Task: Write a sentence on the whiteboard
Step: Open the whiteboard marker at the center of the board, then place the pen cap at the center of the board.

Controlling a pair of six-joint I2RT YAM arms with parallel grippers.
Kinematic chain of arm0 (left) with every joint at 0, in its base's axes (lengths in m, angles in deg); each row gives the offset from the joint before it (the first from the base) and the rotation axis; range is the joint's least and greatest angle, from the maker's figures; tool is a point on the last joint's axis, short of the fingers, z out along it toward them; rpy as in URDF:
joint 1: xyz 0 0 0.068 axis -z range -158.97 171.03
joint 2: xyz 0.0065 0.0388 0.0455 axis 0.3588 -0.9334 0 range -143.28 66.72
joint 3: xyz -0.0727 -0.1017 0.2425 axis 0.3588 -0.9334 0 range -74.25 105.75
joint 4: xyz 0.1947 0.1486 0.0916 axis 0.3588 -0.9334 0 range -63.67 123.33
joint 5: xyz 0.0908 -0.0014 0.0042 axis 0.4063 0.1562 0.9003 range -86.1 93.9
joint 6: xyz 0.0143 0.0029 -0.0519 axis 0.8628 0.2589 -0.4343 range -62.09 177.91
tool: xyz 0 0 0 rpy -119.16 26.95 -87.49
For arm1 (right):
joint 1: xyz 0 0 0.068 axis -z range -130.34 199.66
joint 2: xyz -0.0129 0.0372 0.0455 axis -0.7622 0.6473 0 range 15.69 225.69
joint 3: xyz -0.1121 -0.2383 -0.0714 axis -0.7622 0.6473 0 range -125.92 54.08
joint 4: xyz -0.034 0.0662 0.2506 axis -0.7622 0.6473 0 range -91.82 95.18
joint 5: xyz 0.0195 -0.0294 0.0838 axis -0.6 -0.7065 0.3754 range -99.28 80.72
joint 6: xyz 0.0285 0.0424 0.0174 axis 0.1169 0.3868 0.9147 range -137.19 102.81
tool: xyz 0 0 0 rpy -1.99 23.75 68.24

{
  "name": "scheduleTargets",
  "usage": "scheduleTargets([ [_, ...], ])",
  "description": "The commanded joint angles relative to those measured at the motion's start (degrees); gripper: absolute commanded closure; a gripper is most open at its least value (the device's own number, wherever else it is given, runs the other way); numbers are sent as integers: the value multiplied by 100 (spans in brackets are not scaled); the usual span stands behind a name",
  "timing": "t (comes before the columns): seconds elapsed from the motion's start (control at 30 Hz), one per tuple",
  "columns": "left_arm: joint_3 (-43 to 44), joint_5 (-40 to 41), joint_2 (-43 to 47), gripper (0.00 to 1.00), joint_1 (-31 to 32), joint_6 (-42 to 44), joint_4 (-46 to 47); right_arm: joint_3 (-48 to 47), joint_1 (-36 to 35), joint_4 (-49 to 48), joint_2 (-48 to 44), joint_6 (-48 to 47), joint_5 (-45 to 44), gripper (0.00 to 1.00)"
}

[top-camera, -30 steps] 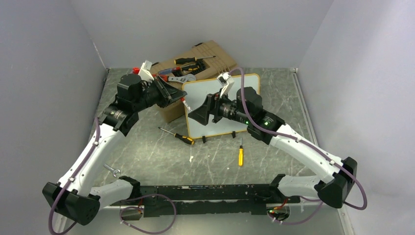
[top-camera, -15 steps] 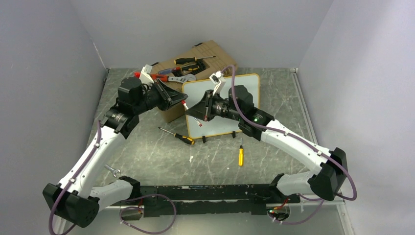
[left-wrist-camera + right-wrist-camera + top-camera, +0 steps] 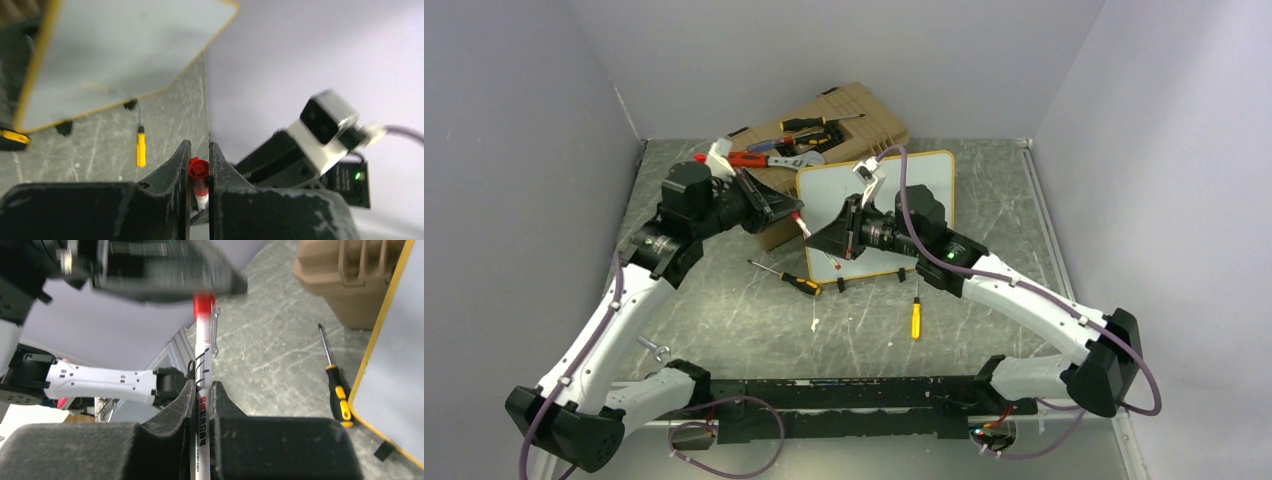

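The whiteboard (image 3: 924, 175) stands on its black clip feet, leaning against the tan toolbox, its visible face blank; no red sentence shows. It also shows in the left wrist view (image 3: 115, 50) and the right wrist view (image 3: 400, 380). A white marker (image 3: 809, 232) with a red cap is held between both grippers in front of the board's left edge. My left gripper (image 3: 796, 214) is shut on the red cap (image 3: 198, 169). My right gripper (image 3: 814, 243) is shut on the marker's white barrel (image 3: 204, 340).
The tan toolbox (image 3: 864, 115) behind the board carries several hand tools. A black-and-yellow screwdriver (image 3: 789, 278) lies left of the board's feet. A yellow screwdriver (image 3: 915, 318) lies in front. A small eye bolt (image 3: 654, 348) lies near the left arm.
My right gripper has moved left and my left gripper right and down, so the two now meet nose to nose at the marker. The whiteboard has not moved.
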Motion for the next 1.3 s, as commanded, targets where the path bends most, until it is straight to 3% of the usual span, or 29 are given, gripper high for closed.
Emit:
scheduleTargets([
  [0.0,431,715,275,100,-610,119,-108,90,46,651,-382,-285,338,100],
  [0.2,298,725,392,100,-954,-166,89,229,-41,1151,-639,-330,309,100],
  [0.43,802,1739,497,100,-1511,1659,-1605,676,-66,1665,-1374,-214,-632,100],
  [0.63,-325,2273,627,100,-1536,2335,-2345,913,-61,1801,-1824,151,-1803,100],
  [0.93,-1994,2276,90,100,-1688,2497,-1691,1228,-61,1778,-1933,518,-2842,100],
  [1.27,-2628,2232,-967,100,-1869,2575,-905,1266,-61,1673,-1753,427,-3010,100],
])
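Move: The left hand, holding the red cap, goes for a bare table spot about 18 cm to its left, 3 cm back and roughly 33 cm below. From that hand the black-yellow screwdriver lies some 4 cm ahead and 4 cm left, at table height. For the right hand, gripping the marker's body, the whiteboard's middle is about 20 cm ahead, 14 cm right and 22 cm lower; the yellow screwdriver lies some 23 cm right, level fore and aft, 31 cm down. Draw the left gripper off to the left with the cap kept pinched, clear of the marker, then swing it steeply down some 30 cm towards the bare table, tipping the fingers downward. Keep the right fingers shut on the marker body and carry it about 11 cm right and some 7 cm down towards the whiteboard, dipping back on the way and turning clockwise about 30 degrees. ##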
